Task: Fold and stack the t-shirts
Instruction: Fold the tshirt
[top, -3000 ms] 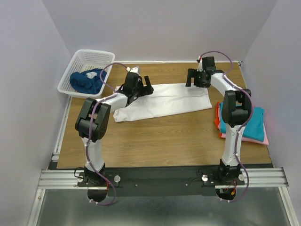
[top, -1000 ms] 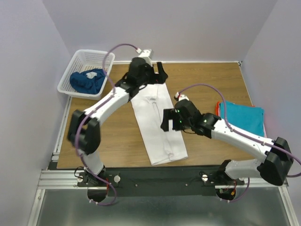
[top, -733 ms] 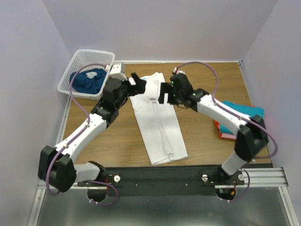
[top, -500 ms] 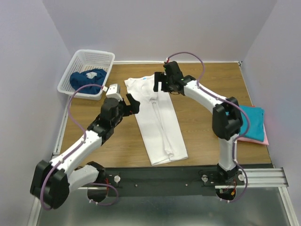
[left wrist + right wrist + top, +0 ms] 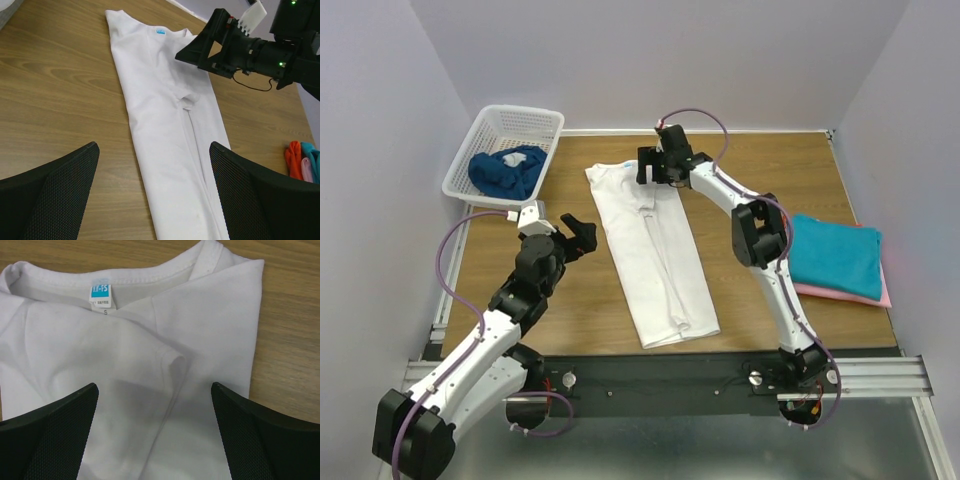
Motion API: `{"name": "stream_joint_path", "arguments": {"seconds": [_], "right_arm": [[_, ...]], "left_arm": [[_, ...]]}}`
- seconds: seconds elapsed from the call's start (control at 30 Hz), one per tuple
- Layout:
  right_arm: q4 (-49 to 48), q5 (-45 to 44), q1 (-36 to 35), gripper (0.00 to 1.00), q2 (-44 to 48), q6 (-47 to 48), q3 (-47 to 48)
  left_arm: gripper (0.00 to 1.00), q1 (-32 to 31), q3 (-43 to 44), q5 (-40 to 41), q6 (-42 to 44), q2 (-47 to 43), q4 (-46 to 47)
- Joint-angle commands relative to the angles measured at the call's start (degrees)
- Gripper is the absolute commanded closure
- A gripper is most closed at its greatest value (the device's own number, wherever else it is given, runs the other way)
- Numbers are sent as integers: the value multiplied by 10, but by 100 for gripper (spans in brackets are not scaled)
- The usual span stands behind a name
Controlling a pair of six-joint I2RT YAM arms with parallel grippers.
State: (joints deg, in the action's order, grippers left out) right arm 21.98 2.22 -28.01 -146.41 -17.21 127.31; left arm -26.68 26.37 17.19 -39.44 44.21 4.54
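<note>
A white t-shirt (image 5: pixel 655 255), folded into a long narrow strip, lies flat mid-table with its collar at the far end. My right gripper (image 5: pixel 651 170) hovers open just over that collar end; the right wrist view shows the round neck with a blue label (image 5: pixel 100 292) and a folded-in sleeve between the wide jaws of that gripper (image 5: pixel 155 435). My left gripper (image 5: pixel 578 236) stands open left of the strip, holding nothing. In the left wrist view the white shirt (image 5: pixel 165 115) runs between its fingers (image 5: pixel 55 190). A dark blue t-shirt (image 5: pixel 505 170) lies in the basket. A teal t-shirt (image 5: pixel 835 255) tops the folded stack.
The white lattice basket (image 5: pixel 525 122) stands at the far left corner. The folded stack at the right edge shows a pink layer (image 5: pixel 875 296) under the teal; in the left wrist view its orange edge (image 5: pixel 292 155) also shows. Grey walls close in three sides.
The white shirt went from lying crosswise to lengthwise. In the last second the left arm drew back from the collar end to the near left, and the right gripper moved up to the collar.
</note>
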Motion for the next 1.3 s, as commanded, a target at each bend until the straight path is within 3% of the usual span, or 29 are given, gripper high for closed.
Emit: {"name": "stream_joint_path", "arguments": {"seconds": [0.0,0.37,0.53,0.8,0.93,1.03,1.27], "right_arm": [[13,29,32,0,-27,-23,-10],[13,9,75,0,-20,1,-43],[14,20,80,0,-19,13,-22],[14,107,80,0,93,24,-48],[13,90,80,0,230,0,-151],[11,60,80,0,346,-43,-349],[-20,84,81,0,551,-87,-657]], "left_arm": [[2,4,1,32,-33,11,-6],[2,3,17,-48,-14,87,43],[2,3,51,-124,18,162,27],[2,-33,23,-238,14,164,15],[2,-83,-11,-255,-16,128,2],[2,-125,-27,-230,-46,111,-44],[2,-198,-32,-208,-91,119,-103]]}}
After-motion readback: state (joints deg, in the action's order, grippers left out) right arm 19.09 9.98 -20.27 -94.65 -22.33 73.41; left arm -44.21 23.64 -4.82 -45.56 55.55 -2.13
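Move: The t-shirt, folded to a long strip, has its collar end right under the right fingers, its middle about 4 cm to their left and level with them. The laundry basket stands some 32 cm left and 3 cm ahead of the right hand; the turquoise stack lies 41 cm right and 20 cm back. From the left hand, the strip's near end lies about 18 cm back, 21 cm right and 16 cm below. The t-shirt's collar end is dragged right and forward under the right hand's open fingertips, about 7 cm sideways and 4 cm out along the table; then that hand comes off, rising and drawing back towards its base. The empty left hand, open, sinks, swings right and draws back towards the strip's near end, turning clockwise some 35 degrees and tipping down. ##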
